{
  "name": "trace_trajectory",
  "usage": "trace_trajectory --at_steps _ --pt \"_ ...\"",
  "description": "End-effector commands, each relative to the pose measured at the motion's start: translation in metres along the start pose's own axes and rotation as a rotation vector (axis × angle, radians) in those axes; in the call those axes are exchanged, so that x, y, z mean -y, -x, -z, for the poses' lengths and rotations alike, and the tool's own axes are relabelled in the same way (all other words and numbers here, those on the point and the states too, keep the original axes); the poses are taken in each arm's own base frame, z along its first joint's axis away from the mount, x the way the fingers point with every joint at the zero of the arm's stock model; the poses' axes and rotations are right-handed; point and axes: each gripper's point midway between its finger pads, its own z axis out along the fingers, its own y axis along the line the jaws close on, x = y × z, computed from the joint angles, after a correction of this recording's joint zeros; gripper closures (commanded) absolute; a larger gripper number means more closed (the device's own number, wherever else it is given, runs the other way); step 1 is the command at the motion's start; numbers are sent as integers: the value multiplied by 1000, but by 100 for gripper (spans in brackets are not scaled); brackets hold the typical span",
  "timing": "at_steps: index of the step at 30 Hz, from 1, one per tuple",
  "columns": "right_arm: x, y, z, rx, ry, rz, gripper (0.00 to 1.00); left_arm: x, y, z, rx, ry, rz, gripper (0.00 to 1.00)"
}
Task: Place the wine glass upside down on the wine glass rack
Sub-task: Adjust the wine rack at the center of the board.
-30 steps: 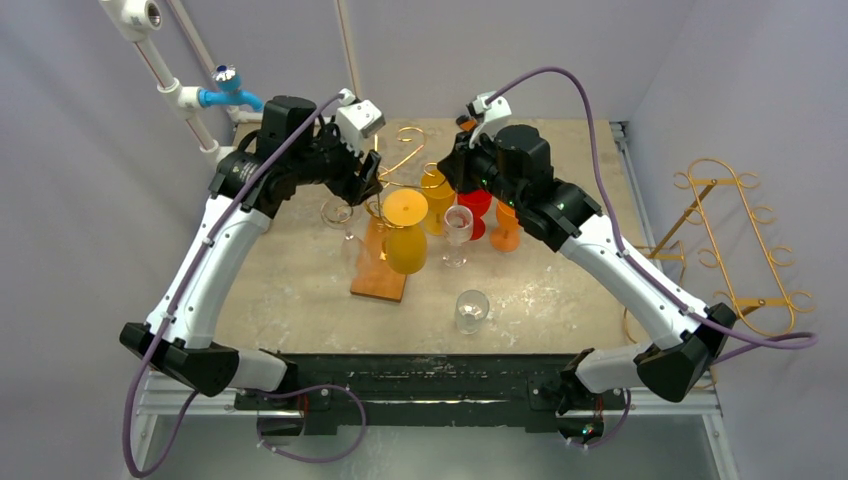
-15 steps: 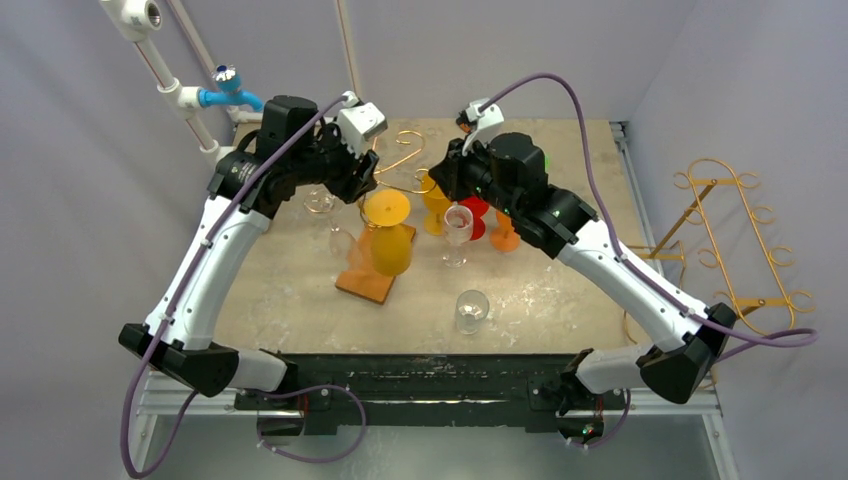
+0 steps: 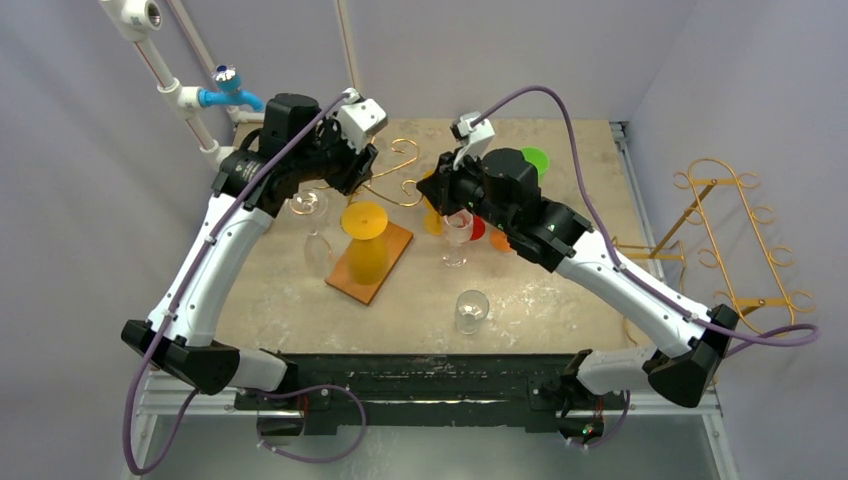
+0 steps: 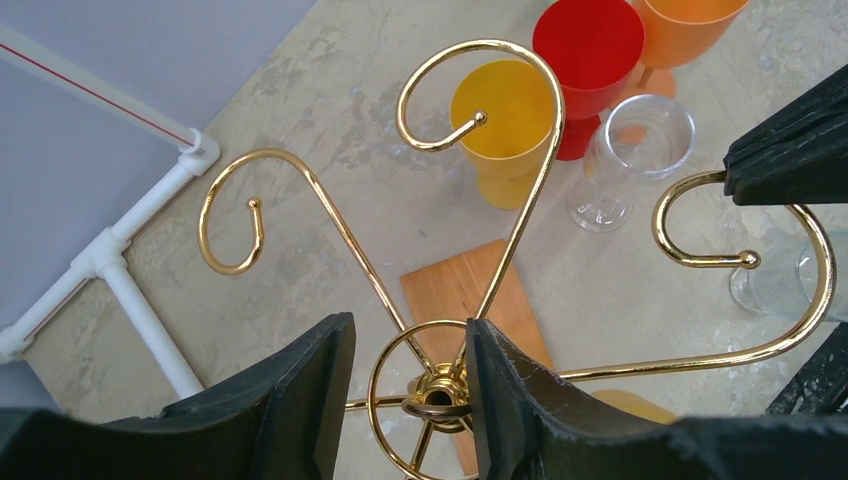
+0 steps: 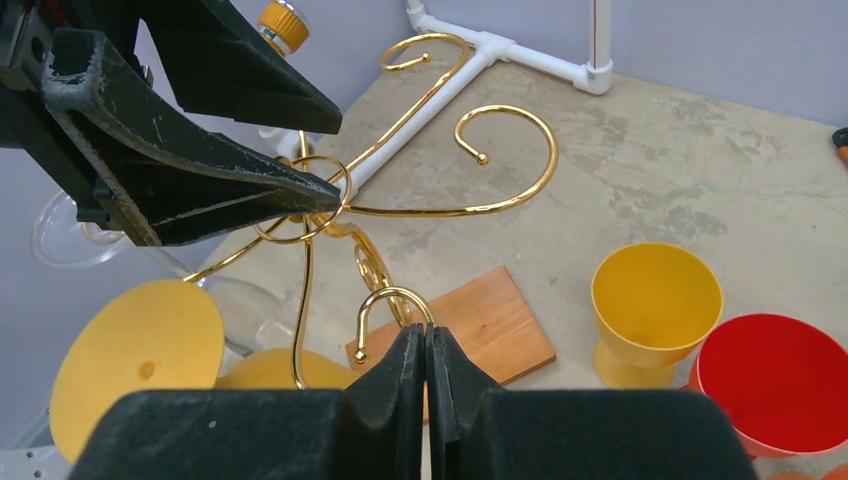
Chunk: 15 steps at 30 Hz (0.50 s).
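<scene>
The gold wire wine glass rack (image 3: 395, 175) on its wooden base (image 3: 385, 262) stands left of centre. A yellow wine glass (image 3: 365, 240) and two clear ones (image 3: 308, 203) hang on it upside down. My left gripper (image 3: 360, 165) straddles the rack's top ring (image 4: 385, 400); one finger touches it and a sliver of gap shows at the other. My right gripper (image 5: 427, 345) is shut on a hook (image 5: 385, 300) of the rack. Clear glasses (image 3: 457, 228) (image 3: 471, 308) stand upright on the table; neither gripper holds a glass.
Yellow (image 3: 433, 215), red (image 3: 478, 228) and orange (image 3: 500, 238) glasses cluster under my right arm, a green one (image 3: 535, 160) behind it. A second gold rack (image 3: 735, 240) sits off the table's right edge. White pipes with a blue valve (image 3: 225, 95) stand at the back left.
The rack, its wooden base and the hanging glasses have shifted left and turned. My right arm moved slightly left with it. My left jaws have narrowed round the top ring.
</scene>
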Motion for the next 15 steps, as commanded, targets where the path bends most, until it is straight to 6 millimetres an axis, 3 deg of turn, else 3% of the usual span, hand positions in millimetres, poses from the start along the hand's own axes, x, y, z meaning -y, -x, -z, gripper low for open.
trace_trajectory --at_steps 1,3,7,11,15 --pt "-4 -42 1 -137 5 -8 87 -12 -8 6 -27 67 -7 53" --pt "-5 -35 2 -132 0 -12 72 -11 -8 7 -23 65 -9 54" --pt "1 -9 2 -84 -32 11 54 -10 -7 9 -20 64 -12 55" --pt "10 16 -8 -63 -49 11 48 -10 -8 10 -24 64 -15 56" --pt "26 26 -27 -71 -72 3 45 -9 -9 12 -21 63 -19 57"
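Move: The rack's right-hand scroll is already at the shut right fingertips, about 1 cm to their left. From this hand the rack's hub lies some 11 cm left and 3 cm below, the next scroll about 7 cm ahead and 3 cm left, and the upside-down yellow glass roughly 9 cm left, 5 cm back and 9 cm lower. The rack's central ring sits right at the left fingertips, about 1 cm back and 2 cm below. The rack's right-hand scroll is let go: the right fingers spread from nearly shut to about half open around the wire, almost on the spot, then the hand slides forward about 2.5 cm, rising slightly, towards the next scroll. The left hand stays put at the central ring, its half-open fingers straddling it. ##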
